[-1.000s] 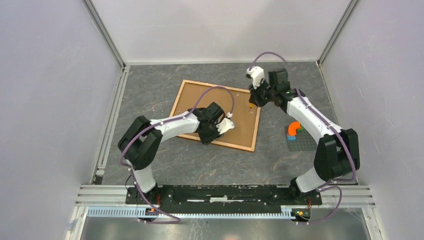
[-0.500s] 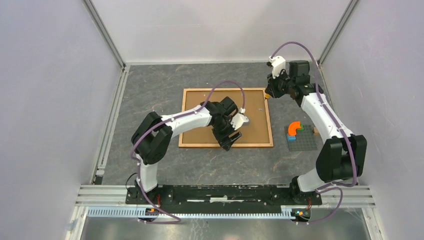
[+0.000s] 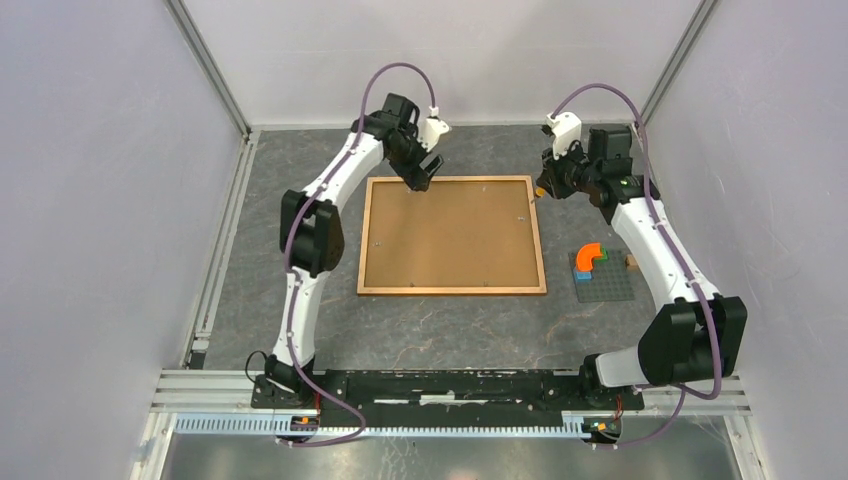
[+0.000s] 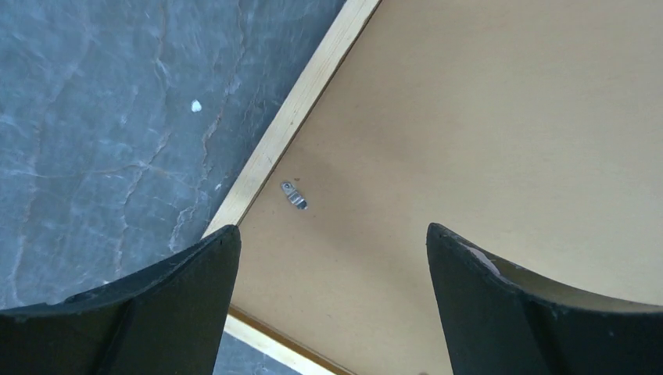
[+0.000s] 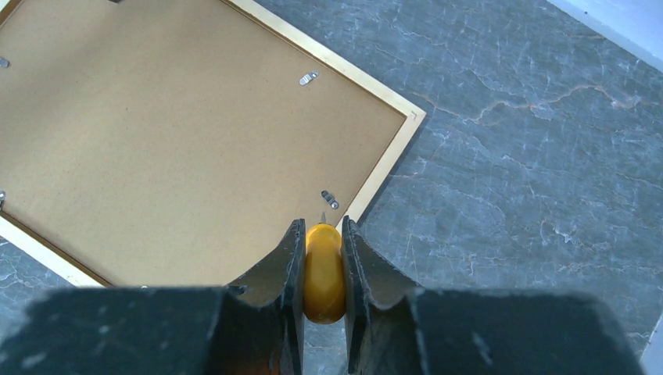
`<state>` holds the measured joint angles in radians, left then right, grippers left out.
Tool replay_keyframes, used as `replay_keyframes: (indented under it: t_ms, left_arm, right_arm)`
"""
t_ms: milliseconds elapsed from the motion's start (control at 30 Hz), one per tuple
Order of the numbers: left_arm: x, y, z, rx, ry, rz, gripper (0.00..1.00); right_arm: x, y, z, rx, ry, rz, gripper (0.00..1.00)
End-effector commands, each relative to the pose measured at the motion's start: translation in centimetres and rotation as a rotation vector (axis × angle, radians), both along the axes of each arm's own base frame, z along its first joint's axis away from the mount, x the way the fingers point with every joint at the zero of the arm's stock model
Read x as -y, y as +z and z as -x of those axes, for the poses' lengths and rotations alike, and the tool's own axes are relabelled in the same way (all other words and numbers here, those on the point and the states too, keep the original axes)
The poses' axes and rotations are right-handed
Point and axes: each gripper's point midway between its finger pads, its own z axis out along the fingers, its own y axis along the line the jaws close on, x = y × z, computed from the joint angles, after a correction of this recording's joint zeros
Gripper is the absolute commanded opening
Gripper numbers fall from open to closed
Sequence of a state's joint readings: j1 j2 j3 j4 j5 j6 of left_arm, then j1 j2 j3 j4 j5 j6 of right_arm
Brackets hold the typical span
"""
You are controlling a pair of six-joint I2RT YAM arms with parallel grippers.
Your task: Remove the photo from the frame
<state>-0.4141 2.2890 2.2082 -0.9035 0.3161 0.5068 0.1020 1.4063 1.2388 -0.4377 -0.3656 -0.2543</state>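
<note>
The frame (image 3: 450,290) lies face down on the table, its brown fibreboard back (image 4: 485,117) turned up. The photo is hidden beneath it. My left gripper (image 3: 424,170) hovers open over the frame's far left corner, with a small metal clip (image 4: 294,194) just beyond the left gripper (image 4: 332,230) and nothing between its fingers. At the far right corner my right gripper (image 3: 543,188) is shut on a yellow-handled tool (image 5: 323,269). The tool's thin tip points at a metal clip (image 5: 329,198) by the moulding. Another clip (image 5: 309,77) sits by the adjoining near edge.
A small grey baseplate (image 3: 606,280) with an orange curved brick (image 3: 590,255) sits to the right of the frame, under the right arm. A small tan block (image 3: 631,263) lies beside it. Enclosure walls close in on the left, back and right.
The frame has turned from askew to square with the table. My left gripper has left the frame's near middle, swung to the far left corner and opened. The right gripper shifted right, still holding the tool.
</note>
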Motion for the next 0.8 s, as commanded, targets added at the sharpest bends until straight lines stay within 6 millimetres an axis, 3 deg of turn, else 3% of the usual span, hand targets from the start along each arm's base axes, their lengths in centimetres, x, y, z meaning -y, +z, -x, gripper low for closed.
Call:
replay_keyframes:
  t_ms: [0, 233, 400, 567, 667, 767]
  left_arm:
    - [0.7, -2.6, -2.9, 0.1, -0.025, -0.09, 0.93]
    - [1.7, -5.4, -6.8, 0.148, 0.04, -0.085, 0.91]
    - [1.9, -7.8, -6.9, 0.139, 0.028, -0.117, 0.88]
    - [0.8, -9.9, -6.1, 0.08, 0.001, -0.15, 0.77]
    - [0.1, -9.5, -6.1, 0.051, 0.03, -0.137, 0.67]
    - [-0.7, -9.3, -4.4, -0.027, 0.002, -0.127, 0.55]
  right_arm:
    - [0.4, 0.4, 0.6, 0.013, -0.011, 0.001, 0.0]
    - [0.4, -0.1, 0.9, -0.005, -0.003, 0.01, 0.0]
    - [0.5, -0.3, 0.9, -0.009, 0.001, 0.016, 0.0]
    - [0.3, -0.4, 0.7, -0.013, 0.005, 0.014, 0.0]
    - [0.2, -0.4, 0.7, -0.015, 0.01, 0.009, 0.0]
    - [0.1, -0.6, 0.6, -0.02, 0.015, 0.005, 0.0]
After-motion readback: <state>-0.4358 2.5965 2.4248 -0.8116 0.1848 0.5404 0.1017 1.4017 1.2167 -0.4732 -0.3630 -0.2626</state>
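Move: The frame lies back up; the stretch of its far rim that the open left hand goes for is about 6 cm ahead, 2 cm to the right and 10 cm below. A small metal clip sits some 3 cm ahead and 3 cm left, and the far left corner about 6 cm ahead and 12 cm left, both at much the same depth. From the right hand, holding the screwdriver, that rim stretch is roughly 14 cm ahead, 19 cm left and 20 cm below. The left hand sinks about 9 cm and reaches 6 cm forward to the far rim, fingers partly closing astride. ##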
